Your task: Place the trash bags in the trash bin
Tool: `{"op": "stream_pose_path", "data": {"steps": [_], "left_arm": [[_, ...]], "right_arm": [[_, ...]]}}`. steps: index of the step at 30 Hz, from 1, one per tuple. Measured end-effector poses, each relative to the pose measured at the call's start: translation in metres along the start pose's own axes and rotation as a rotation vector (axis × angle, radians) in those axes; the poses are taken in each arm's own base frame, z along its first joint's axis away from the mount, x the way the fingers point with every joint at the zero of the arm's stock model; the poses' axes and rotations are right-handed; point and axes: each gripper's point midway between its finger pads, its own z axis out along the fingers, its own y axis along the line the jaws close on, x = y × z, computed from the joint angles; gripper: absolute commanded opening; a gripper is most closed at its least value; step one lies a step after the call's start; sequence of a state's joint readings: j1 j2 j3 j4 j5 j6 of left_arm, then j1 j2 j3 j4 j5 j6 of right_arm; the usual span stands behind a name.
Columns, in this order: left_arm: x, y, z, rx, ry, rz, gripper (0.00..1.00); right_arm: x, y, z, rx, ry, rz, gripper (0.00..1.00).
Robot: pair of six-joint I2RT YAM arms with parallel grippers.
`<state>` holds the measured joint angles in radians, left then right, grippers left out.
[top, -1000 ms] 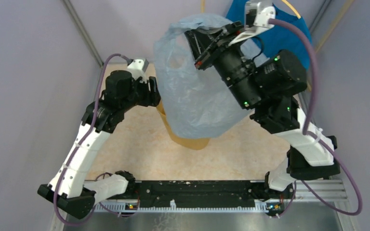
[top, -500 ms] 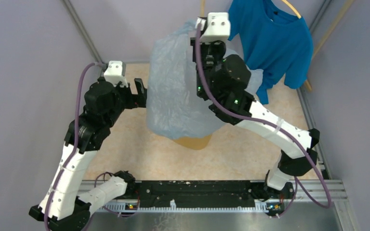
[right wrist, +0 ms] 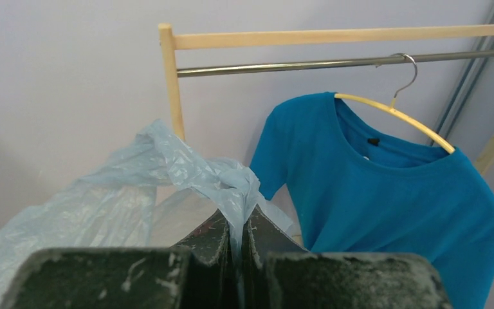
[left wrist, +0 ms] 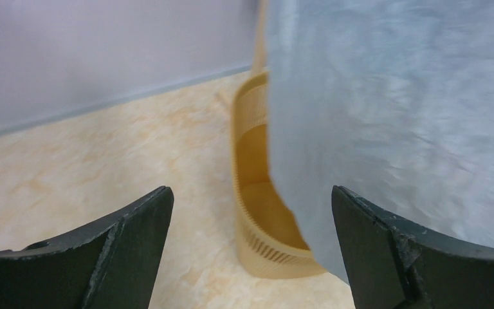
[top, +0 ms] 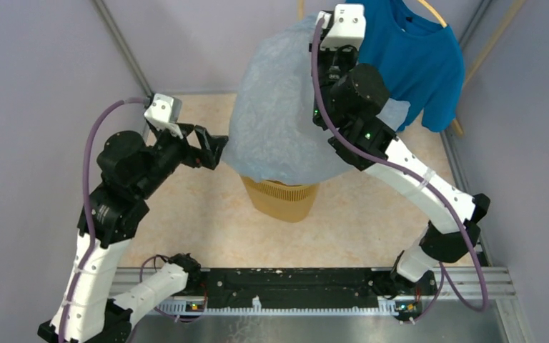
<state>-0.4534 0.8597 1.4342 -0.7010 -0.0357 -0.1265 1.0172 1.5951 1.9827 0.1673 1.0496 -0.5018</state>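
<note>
A pale blue translucent trash bag (top: 279, 121) hangs high over the yellow-orange trash bin (top: 282, 200) and hides its rim from above. My right gripper (right wrist: 235, 235) is shut on a bunched edge of the bag (right wrist: 225, 187), held high at the back. My left gripper (top: 211, 150) is open and empty, just left of the bag's lower edge. In the left wrist view the bin (left wrist: 260, 219) stands between my open fingers (left wrist: 135, 244), and the bag (left wrist: 392, 116) hangs in front of its right side.
A solid blue T-shirt (top: 407, 57) hangs on a hanger from a wooden rack with a metal rail (right wrist: 296, 64) at the back right. Grey walls close in on both sides. The floor (top: 200, 221) is pale marbled beige.
My right arm has moved lower and a little to the right, uncovering the bin's lower part. My left arm has risen and its gripper now points at the bag's left edge.
</note>
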Motion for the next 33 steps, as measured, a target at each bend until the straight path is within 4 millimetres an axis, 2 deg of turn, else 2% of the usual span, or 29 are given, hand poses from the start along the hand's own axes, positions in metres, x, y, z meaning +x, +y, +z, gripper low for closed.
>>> {"op": "stream_pose_path", "data": {"steps": [4,9,11,15,18,21,24,27,33], "left_arm": [[-0.022,-0.044,-0.016,0.247,-0.058,0.021,0.99],[-0.031,-0.093,-0.037,0.55,-0.073,0.033,0.99],[-0.027,-0.106,-0.038,0.638,-0.048,0.03,0.99],[-0.018,-0.121,-0.032,0.744,0.009,0.015,0.96],[-0.015,-0.132,-0.026,0.819,0.034,-0.016,0.98],[-0.005,-0.136,-0.013,0.847,0.052,-0.056,0.99],[0.011,-0.135,0.009,0.831,0.094,-0.105,0.97],[0.026,-0.131,0.042,0.759,0.135,-0.135,0.97],[0.067,-0.115,0.109,0.491,0.22,-0.149,0.98]], "right_arm": [[-0.008,0.001,0.002,-0.023,-0.02,0.024,0.0],[-0.002,0.011,0.001,-0.065,-0.008,0.013,0.0],[0.0,0.014,0.001,-0.079,-0.002,0.01,0.0],[0.004,0.018,0.0,-0.098,0.008,0.008,0.0],[0.007,0.021,0.0,-0.113,0.014,0.014,0.0],[0.009,0.026,-0.001,-0.132,0.02,0.027,0.0],[0.011,0.031,-0.002,-0.156,0.026,0.042,0.0],[0.014,0.037,-0.004,-0.181,0.034,0.057,0.0],[0.016,0.046,-0.006,-0.217,0.041,0.092,0.0]]}}
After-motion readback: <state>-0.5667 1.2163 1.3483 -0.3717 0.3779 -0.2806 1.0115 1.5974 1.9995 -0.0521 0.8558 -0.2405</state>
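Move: The right hand holds the bag's top. The bin it must go into lies about 10 cm to that hand's left, 8 cm back and 43 cm below; the blue T-shirt hangs some 22 cm to its right and 14 cm ahead, about 12 cm lower. From the open left hand, the hanging bag's middle is roughly 16 cm right, 8 cm ahead and 2 cm down, the bin 13 cm right, 4 cm ahead and 28 cm below. The right fingers keep the bag pinched as that hand eases about 5 cm left, sinking slightly and turning a little counter-clockwise. The left hand, wide open, swings back and right, rising at first, then drives forward and down against the bag's near side over the bin, ending some 15 cm farther right and turned about 30 degrees clockwise, tips dipped. ##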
